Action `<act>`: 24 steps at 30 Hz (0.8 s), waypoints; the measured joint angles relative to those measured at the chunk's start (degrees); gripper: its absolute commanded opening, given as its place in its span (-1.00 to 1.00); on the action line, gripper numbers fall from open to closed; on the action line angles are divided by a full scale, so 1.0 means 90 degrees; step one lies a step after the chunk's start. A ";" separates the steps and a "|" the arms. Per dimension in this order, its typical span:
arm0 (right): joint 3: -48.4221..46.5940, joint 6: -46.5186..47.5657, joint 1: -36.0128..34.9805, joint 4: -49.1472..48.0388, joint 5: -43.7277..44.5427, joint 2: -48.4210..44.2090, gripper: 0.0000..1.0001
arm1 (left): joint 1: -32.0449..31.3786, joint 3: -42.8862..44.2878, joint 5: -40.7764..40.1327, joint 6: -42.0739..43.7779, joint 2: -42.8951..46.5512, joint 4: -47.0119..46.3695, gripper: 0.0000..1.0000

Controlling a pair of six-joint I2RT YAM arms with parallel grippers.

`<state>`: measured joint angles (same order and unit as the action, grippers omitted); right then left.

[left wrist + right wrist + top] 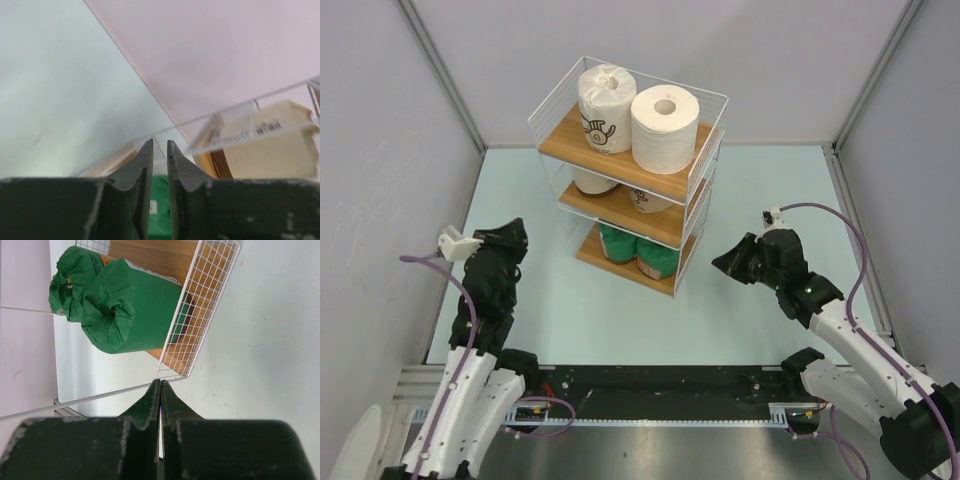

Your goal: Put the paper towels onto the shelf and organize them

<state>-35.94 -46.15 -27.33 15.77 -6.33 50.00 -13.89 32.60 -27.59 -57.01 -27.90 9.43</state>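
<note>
The shelf [672, 224] stands mid-table with all the paper towels on it. On the top board are a white-wrapped logo roll [603, 108] and a plain white roll [664, 128]. Two beige rolls [650, 200] sit on the middle board and two green rolls [658, 258] on the bottom one. My left gripper [510, 238] hovers left of the shelf; its fingers [145, 165] stand a narrow gap apart with nothing between them, and a green roll [160, 212] shows through the gap. My right gripper [730, 262], right of the shelf, is shut and empty [160, 382], facing the green rolls [132, 315].
Grey walls enclose the pale table [760, 300] on three sides. The shelf's white wire side [200, 315] is close ahead of the right fingers. A beige roll [270, 150] behind blurred shelf wire is in the left wrist view.
</note>
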 measured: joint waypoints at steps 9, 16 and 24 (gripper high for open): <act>0.0000 0.0090 0.0277 0.0078 -0.0138 -0.0158 -0.95 | 0.3650 0.0063 0.3410 -0.0447 -0.1795 -0.1809 -0.91; 0.0000 0.0090 0.0357 0.0073 -0.0376 -0.0151 -0.96 | 0.4231 0.0780 0.6246 -0.0566 -0.3869 -0.3257 -0.99; 0.0002 0.0090 0.0410 0.0068 -0.0549 -0.0112 -0.95 | 0.4231 0.1430 0.8138 -0.0913 -0.4755 -0.4743 -0.99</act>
<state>-35.92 -45.34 -23.64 16.38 -11.27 48.99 24.18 45.47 45.65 -65.23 -70.70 -33.26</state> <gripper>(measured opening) 0.024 0.006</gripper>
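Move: The shelf's middle is about 18 cm ahead of the empty left gripper, 23 cm to its right and 8 cm lower. From this gripper, the left green paper towel on the bottom board lies roughly 17 cm ahead, 20 cm right and 20 cm down; the left white roll on the middle board, about 22 cm ahead, 16 cm right and 4 cm down. From the right gripper, the shelf's middle is some 19 cm ahead, 16 cm left and 3 cm up. Bring the left gripper forward about 11 cm through the free space left of the shelf, bowing out to its left some 8 cm, then curving back right towards the shelf's left side and rising about 4 cm at the end. Shut the fingers fully on nothing as it goes, and finally swing them clockwise, some 35 degrees net, to point forward and slightly right. Touch nothing. ##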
